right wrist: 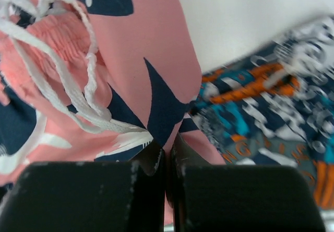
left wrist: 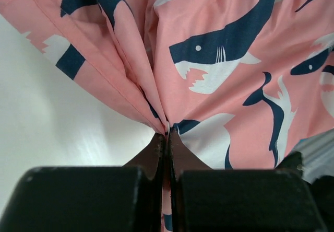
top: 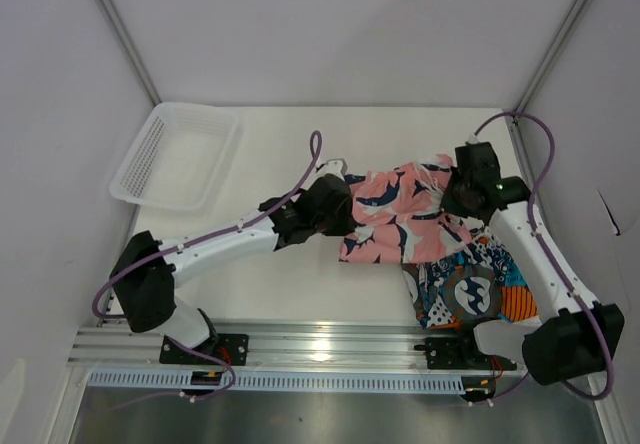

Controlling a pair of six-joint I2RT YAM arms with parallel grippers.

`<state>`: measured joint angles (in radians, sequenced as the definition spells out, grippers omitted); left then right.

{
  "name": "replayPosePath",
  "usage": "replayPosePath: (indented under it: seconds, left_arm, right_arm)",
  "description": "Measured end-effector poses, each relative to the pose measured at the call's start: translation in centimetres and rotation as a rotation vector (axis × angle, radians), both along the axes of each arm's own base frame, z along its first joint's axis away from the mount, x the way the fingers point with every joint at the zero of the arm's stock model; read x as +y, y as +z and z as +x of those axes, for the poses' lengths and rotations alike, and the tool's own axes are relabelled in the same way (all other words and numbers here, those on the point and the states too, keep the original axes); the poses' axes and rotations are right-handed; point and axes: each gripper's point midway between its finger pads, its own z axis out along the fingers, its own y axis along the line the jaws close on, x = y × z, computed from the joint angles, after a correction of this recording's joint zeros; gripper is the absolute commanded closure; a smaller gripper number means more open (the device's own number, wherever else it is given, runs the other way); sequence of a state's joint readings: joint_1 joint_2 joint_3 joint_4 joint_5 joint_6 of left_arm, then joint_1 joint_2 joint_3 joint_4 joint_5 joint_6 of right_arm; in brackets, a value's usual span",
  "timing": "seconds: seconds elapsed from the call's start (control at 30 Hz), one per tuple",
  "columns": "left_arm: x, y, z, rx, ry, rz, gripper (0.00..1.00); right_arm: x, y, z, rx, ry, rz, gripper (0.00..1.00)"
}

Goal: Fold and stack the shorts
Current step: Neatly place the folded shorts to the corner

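Note:
The pink shorts (top: 400, 214) with navy-and-white sharks hang stretched between my two grippers over the table's middle right. My left gripper (top: 340, 204) is shut on their left edge; in the left wrist view the pink fabric (left wrist: 219, 59) bunches into the shut fingertips (left wrist: 167, 131). My right gripper (top: 455, 189) is shut on the waistband end, where the pink cloth (right wrist: 135, 70) and white drawstring (right wrist: 62, 70) show above its closed fingertips (right wrist: 168, 147). The printed blue, orange and white shorts (top: 470, 289) lie on the table near the right arm's base, partly under the pink pair, and the print (right wrist: 271, 101) shows blurred.
A white mesh basket (top: 145, 159) stands at the back left of the table. The arms' mounting rail (top: 320, 349) runs along the near edge. Enclosure walls close in on both sides.

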<state>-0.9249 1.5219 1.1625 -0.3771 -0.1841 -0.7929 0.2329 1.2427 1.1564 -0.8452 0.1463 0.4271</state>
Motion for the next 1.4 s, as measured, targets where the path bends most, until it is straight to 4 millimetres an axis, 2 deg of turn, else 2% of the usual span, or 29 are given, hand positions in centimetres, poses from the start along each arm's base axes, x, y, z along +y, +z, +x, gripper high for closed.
replayPosePath:
  seconds: [0.1,0.2,0.23,0.37,0.47,0.6,0.7,0.9,1.07,1.23,1.4]
  left_arm:
    - [-2.4,1.1,-1.8,-0.002,-0.030,-0.039,1.00]
    - [-5.0,1.1,-3.6,-0.002,-0.068,-0.059,1.00]
    - [-6.0,0.9,-4.3,-0.001,-0.081,-0.062,1.00]
    - [-9.9,-0.9,-7.1,0.021,-0.126,-0.071,1.00]
    - [-11.8,-2.2,-8.6,0.029,-0.140,-0.085,1.00]
    - [-13.6,-2.4,-9.2,0.019,-0.138,-0.129,1.00]
    - [-14.5,-2.9,-9.5,0.013,-0.136,-0.140,1.00]
    - [-16.2,-5.7,-10.3,0.030,-0.146,-0.117,1.00]
    - [-17.1,-7.2,-11.2,0.038,-0.152,-0.115,1.00]
    - [-18.3,-7.9,-11.4,0.032,-0.153,-0.097,1.00]
    - [-18.5,-9.0,-11.4,0.037,-0.145,-0.077,1.00]
  right_arm:
    - [-2.5,0.4,-2.0,-0.004,-0.094,-0.040,1.00]
    - [-5.1,0.0,-3.9,0.008,-0.197,-0.085,1.00]
    - [-6.2,-0.1,-4.9,0.015,-0.246,-0.096,1.00]
    - [-9.5,0.9,-6.7,-0.009,-0.382,-0.110,1.00]
    - [-11.4,0.9,-8.0,0.012,-0.468,-0.105,1.00]
    - [-13.6,-0.2,-9.6,0.097,-0.577,-0.100,1.00]
    - [-14.5,-0.8,-9.9,0.138,-0.617,-0.099,1.00]
    - [-15.8,-2.2,-11.0,0.241,-0.687,-0.113,1.00]
    - [-16.4,-2.5,-12.2,0.279,-0.743,-0.103,1.00]
    - [-17.1,-2.7,-12.2,0.268,-0.776,-0.107,1.00]
    - [-17.3,-4.0,-11.8,0.281,-0.764,-0.054,1.00]
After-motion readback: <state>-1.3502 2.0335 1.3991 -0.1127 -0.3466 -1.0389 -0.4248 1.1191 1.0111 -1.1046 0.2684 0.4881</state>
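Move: Both closed hands already hold the folded pink shorts up between them, their middle about 10 cm to the right hand's left, 1 cm farther out and 7 cm lower. The patterned shorts that they go over lie some 11 cm back from the right hand, 5 cm to its right and 17 cm below; the table's near right corner is roughly 22 cm back and 27 cm right of that hand. From the left hand the patterned shorts are about 7 cm back, 27 cm right and 15 cm down. Both arms keep their pinch on the pink shorts and swing them to the right and back towards the robot, each hand going some 18 cm right and 12 cm back, fast at first and then easing, so that the cloth comes over the patterned shorts near the table's right corner. In the later, slower part the left hand sinks to about 9 cm below its start while the right comes down only about 4 cm, its wrist having turned some 45 degrees clockwise along the way. ##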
